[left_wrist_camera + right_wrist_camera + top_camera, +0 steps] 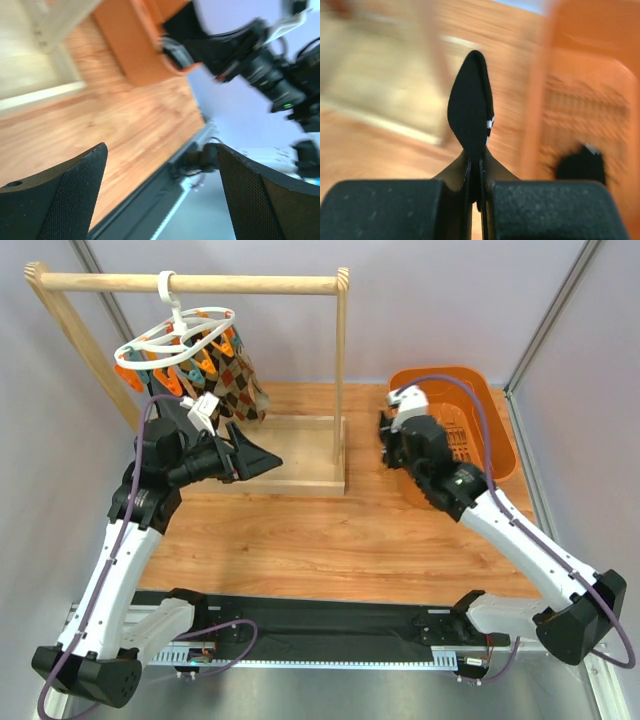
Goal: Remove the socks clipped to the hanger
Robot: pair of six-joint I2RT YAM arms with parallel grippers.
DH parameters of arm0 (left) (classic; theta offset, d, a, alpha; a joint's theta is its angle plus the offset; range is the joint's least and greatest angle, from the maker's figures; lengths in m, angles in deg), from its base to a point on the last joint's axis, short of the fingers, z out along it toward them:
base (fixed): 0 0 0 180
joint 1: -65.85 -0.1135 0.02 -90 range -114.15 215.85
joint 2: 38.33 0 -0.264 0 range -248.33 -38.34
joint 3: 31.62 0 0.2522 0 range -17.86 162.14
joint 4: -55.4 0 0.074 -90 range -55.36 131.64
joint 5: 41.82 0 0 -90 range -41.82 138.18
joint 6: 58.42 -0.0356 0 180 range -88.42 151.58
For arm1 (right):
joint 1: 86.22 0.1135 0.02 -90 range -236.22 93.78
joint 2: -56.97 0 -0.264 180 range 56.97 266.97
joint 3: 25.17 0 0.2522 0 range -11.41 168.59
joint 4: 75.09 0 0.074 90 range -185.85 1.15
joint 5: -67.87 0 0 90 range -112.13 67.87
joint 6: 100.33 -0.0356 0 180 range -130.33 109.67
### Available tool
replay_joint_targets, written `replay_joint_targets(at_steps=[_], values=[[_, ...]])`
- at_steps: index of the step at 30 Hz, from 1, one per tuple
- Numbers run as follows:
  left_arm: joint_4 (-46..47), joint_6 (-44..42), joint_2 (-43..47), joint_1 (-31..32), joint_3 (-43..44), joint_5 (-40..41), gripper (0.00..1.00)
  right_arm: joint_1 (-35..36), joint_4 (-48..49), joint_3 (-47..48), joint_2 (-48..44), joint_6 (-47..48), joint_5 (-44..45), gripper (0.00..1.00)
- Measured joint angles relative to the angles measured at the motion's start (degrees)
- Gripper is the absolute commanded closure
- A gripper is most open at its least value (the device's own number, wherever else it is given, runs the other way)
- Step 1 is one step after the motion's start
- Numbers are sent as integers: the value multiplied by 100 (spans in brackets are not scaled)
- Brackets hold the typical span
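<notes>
The white ring hanger (pixel 172 337) hangs from the wooden rail, with orange and teal clips beneath it. Argyle socks (pixel 240 382) dangle from the clips. My left gripper (pixel 262 458) sits just below and right of those socks. In the left wrist view it (pixel 161 150) stands wide open with nothing between the fingers. My right gripper (pixel 385 440) is at the left side of the orange basket. The right wrist view shows it (pixel 481 160) shut on a black sock (pixel 470 105) that sticks up out of the jaws.
The orange basket (pixel 480 390) stands at the back right, and a dark lump (pixel 581 164) lies inside it. The wooden frame has a rail (pixel 250 283), an upright post (pixel 341 370) and a flat base (pixel 300 455) between the two arms.
</notes>
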Motion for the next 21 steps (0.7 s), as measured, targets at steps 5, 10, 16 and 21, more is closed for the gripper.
replay_joint_targets(at_steps=[5, 10, 16, 21], values=[[-1104, -975, -136, 0, 341, 1027, 3, -1449, -892, 7, -118, -643, 767, 88], [-1720, -1445, 328, 0, 332, 2127, 3, -2052, -1248, 273, 568, -896, 1471, 39], [-1867, -1565, 1193, 0, 262, 3032, 5, -1825, -1963, 1220, 1611, -1091, 1790, 29], [-2004, -1663, 1462, 0, 538, 3510, 5, -765, -1694, 1375, 1224, -1213, 1606, 29]])
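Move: The right hand holds the black sock; the orange basket's middle is some 17 cm to its right, 10 cm ahead and 21 cm below, with the earlier black sock inside, about 8 cm nearer the bases. The rack's right post stands roughly 7 cm left and 10 cm ahead of the right hand. For the empty left hand, the hanging grey sock is about 14 cm left, 10 cm ahead and nearly level; the checkered socks hang about 7 cm left, 17 cm ahead. Rightwards, fast, the right hand swings about 17 cm over the basket, turning clockwise some 40 degrees while easing forward and down, opens its fingers to let go of the black sock, then heads back left and slightly up. Leftwards, the open left hand travels about 10 cm towards the grey sock, dipping and rising again, turning counter-clockwise and touching nothing. ##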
